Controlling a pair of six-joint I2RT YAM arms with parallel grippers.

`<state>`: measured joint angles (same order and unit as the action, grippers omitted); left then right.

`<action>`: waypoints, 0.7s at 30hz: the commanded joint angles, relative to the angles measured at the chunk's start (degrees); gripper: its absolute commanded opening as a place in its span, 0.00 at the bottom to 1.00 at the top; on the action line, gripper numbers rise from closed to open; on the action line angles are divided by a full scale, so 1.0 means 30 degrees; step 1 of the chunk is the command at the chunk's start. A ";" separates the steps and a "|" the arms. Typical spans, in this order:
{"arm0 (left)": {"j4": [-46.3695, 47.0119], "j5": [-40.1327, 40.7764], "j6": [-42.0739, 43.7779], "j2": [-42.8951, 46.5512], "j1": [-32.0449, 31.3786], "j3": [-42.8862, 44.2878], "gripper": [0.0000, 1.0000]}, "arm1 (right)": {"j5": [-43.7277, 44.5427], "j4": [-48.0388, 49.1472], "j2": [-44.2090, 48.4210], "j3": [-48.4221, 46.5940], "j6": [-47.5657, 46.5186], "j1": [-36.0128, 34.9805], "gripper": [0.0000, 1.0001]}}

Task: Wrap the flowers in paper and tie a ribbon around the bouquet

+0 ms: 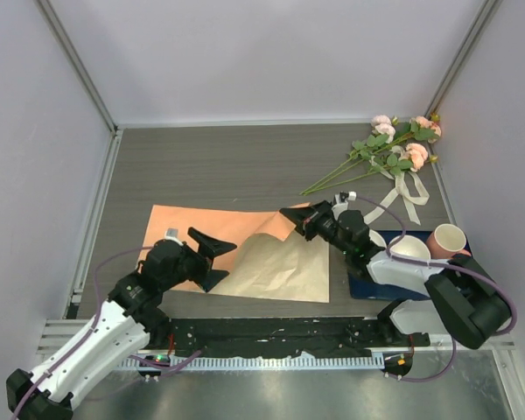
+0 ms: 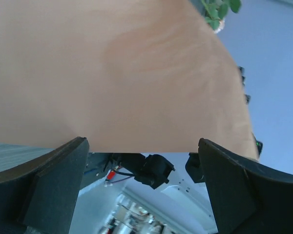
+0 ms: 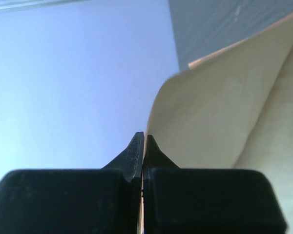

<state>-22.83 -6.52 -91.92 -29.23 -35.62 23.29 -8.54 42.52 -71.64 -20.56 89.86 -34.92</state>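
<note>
The paper (image 1: 201, 223) lies salmon side up on the table, with its right part folded over so the beige face (image 1: 284, 267) shows. My right gripper (image 1: 293, 217) is shut on the paper's lifted edge. In the right wrist view the fingertips (image 3: 144, 139) pinch a thin sheet, and the beige face (image 3: 210, 112) curves away to the right. My left gripper (image 1: 212, 258) stands open at the paper's near left part with nothing between its fingers (image 2: 53, 185); salmon paper (image 2: 112, 73) fills that view. The flowers (image 1: 394, 144) lie at the far right, the cream ribbon (image 1: 407, 188) beside their stems.
A white bowl (image 1: 409, 248) and a pink cup (image 1: 446, 238) stand on a dark blue mat (image 1: 367, 287) at the near right, under my right arm. Enclosure walls close in on the left, back and right.
</note>
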 commanded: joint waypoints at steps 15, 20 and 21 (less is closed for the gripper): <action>0.0991 -0.0347 -0.8731 0.1098 0.0007 -0.2283 1.00 | 0.3367 0.3286 0.0585 -0.0619 -0.0335 -0.0372 0.00; 0.2307 0.1556 -0.9878 0.1483 0.0007 -0.3047 0.95 | 0.3577 0.2819 0.1319 -0.0619 -0.0628 -0.0461 0.00; 0.2568 0.1937 -0.9849 0.1396 0.0007 -0.3017 0.91 | 0.3606 0.2644 0.1407 -0.0619 -0.0745 -0.0461 0.00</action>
<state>-17.80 -5.98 -113.75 -25.08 -35.62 14.17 -0.47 51.11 -69.32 -21.02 90.35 -35.92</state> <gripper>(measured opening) 0.955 0.025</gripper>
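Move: The open left hand hovers some 14 cm above the paper. The near edge of the tan sheet lies about 4 cm back of it, and that sheet's middle about 3 cm ahead and 11 cm right. The right hand already holds the lifted orange sheet, whose far edge is roughly 5 cm ahead, straight on and 15 cm below. The stem ends lie 9 cm ahead, 5 cm right; the nearest white bowl 5 cm back, 18 cm right. Mainly upward, after first easing some 2 cm forward, the right hand keeps its pinch on the orange sheet and raises it about 5 cm above the tan one, rolling and turning slightly. The left hand, fingers staying wide open, dips nearly 5 cm towards the tan sheet while tipping and rolling down some 15 degrees, then comes back up about 2 cm. ##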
